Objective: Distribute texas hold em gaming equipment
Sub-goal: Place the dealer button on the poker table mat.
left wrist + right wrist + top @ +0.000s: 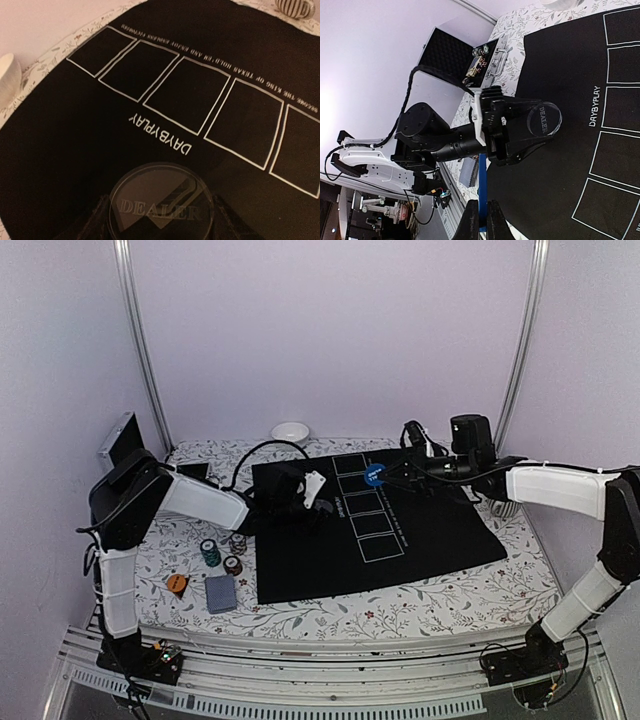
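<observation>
A clear round disc marked DEALER (159, 202) sits between the dark fingers of my left gripper (160, 220), which is shut on it over the black mat (60, 150) near the DAYBYPLAY print. The right wrist view shows the same disc (545, 119) in that gripper. My right gripper (486, 204) is shut on a blue button disc (482, 175), seen edge-on; from above the blue disc (375, 476) hangs over the card boxes at the mat's far side. Left of the mat lie green chips (209, 552), red-white chips (233, 565), an orange disc (176, 583) and grey-blue cards (220, 592).
The open silver case (120, 440) stands at the far left, with a small white bowl (290, 431) behind the mat. A striped object (503, 505) sits under the right arm by the mat's right edge. The left arm's cable loops over the mat's far-left corner.
</observation>
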Robot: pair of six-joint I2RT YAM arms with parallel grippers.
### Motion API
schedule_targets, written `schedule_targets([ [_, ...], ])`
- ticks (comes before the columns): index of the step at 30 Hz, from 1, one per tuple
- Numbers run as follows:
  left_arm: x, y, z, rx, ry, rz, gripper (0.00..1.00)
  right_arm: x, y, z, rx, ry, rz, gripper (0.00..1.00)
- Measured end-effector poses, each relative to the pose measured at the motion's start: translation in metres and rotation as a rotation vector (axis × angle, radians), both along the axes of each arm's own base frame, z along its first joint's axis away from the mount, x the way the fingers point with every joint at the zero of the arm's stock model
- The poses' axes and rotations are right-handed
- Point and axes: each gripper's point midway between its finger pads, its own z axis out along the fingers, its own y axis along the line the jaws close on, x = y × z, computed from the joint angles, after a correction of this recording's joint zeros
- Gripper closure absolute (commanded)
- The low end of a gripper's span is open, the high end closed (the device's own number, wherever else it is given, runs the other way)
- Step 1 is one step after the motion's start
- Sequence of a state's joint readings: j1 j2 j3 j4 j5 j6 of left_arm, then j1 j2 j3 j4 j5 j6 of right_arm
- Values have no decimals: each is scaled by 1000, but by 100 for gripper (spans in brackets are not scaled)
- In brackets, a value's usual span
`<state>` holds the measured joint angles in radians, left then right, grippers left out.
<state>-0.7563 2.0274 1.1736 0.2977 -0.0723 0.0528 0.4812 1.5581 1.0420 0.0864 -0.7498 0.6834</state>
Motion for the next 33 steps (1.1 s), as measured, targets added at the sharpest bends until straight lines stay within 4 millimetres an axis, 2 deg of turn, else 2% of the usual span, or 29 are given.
schedule_targets([
  [4, 0, 4, -41, 50, 72, 21, 68, 0, -7, 1, -28, -15, -21, 98],
  [7, 1, 4, -59, 63, 101, 26, 68, 0, -11, 3, -39, -25, -29, 98],
  [12, 7, 0, -50, 45, 85, 36, 67, 0, -14, -2, -59, -17, -35, 98],
  [17, 14, 1, -49, 52, 70, 59, 59, -1, -18, -3, -77, -18, -49, 98],
  [19, 18, 0, -49, 52, 63, 67, 50, -2, -20, 0, -80, -21, -53, 98],
  [22, 23, -2, -52, 55, 58, 75, 25, -4, -22, 6, -81, -33, -62, 98],
  [26, 26, 1, -53, 61, 54, 97, 11, -7, -25, 9, -89, -37, -70, 98],
  [30, 29, 5, -37, 43, 23, 119, 7, -9, -27, 2, -107, -19, -71, 98],
  [33, 28, 5, -6, 4, -15, 113, 7, -9, -29, -2, -121, -12, -77, 98],
])
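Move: The left hand holds the dealer button about 6 cm above the black mat. The spot where it goes lies some 2 cm ahead and neither left nor right. The DAYBYPLAY lettering is roughly 5 cm ahead and 4 cm to the right, the middle card box about 6 cm ahead and 9 cm right, and the brown chip stack some 17 cm left and 5 cm back. From the right hand the spot is about 8 cm ahead, 11 cm left and 20 cm below. Down first, quickly, by 5 to 6 cm, the left hand brings the held dealer button to the mat, then eases level forward about 2.5 cm towards the DAYBYPLAY lettering. There its fingers open wide, let go of the button, and the hand rises straight off it. The right hand keeps its grip on the blue disc and drifts some 3 cm to the right, away from the left hand. ##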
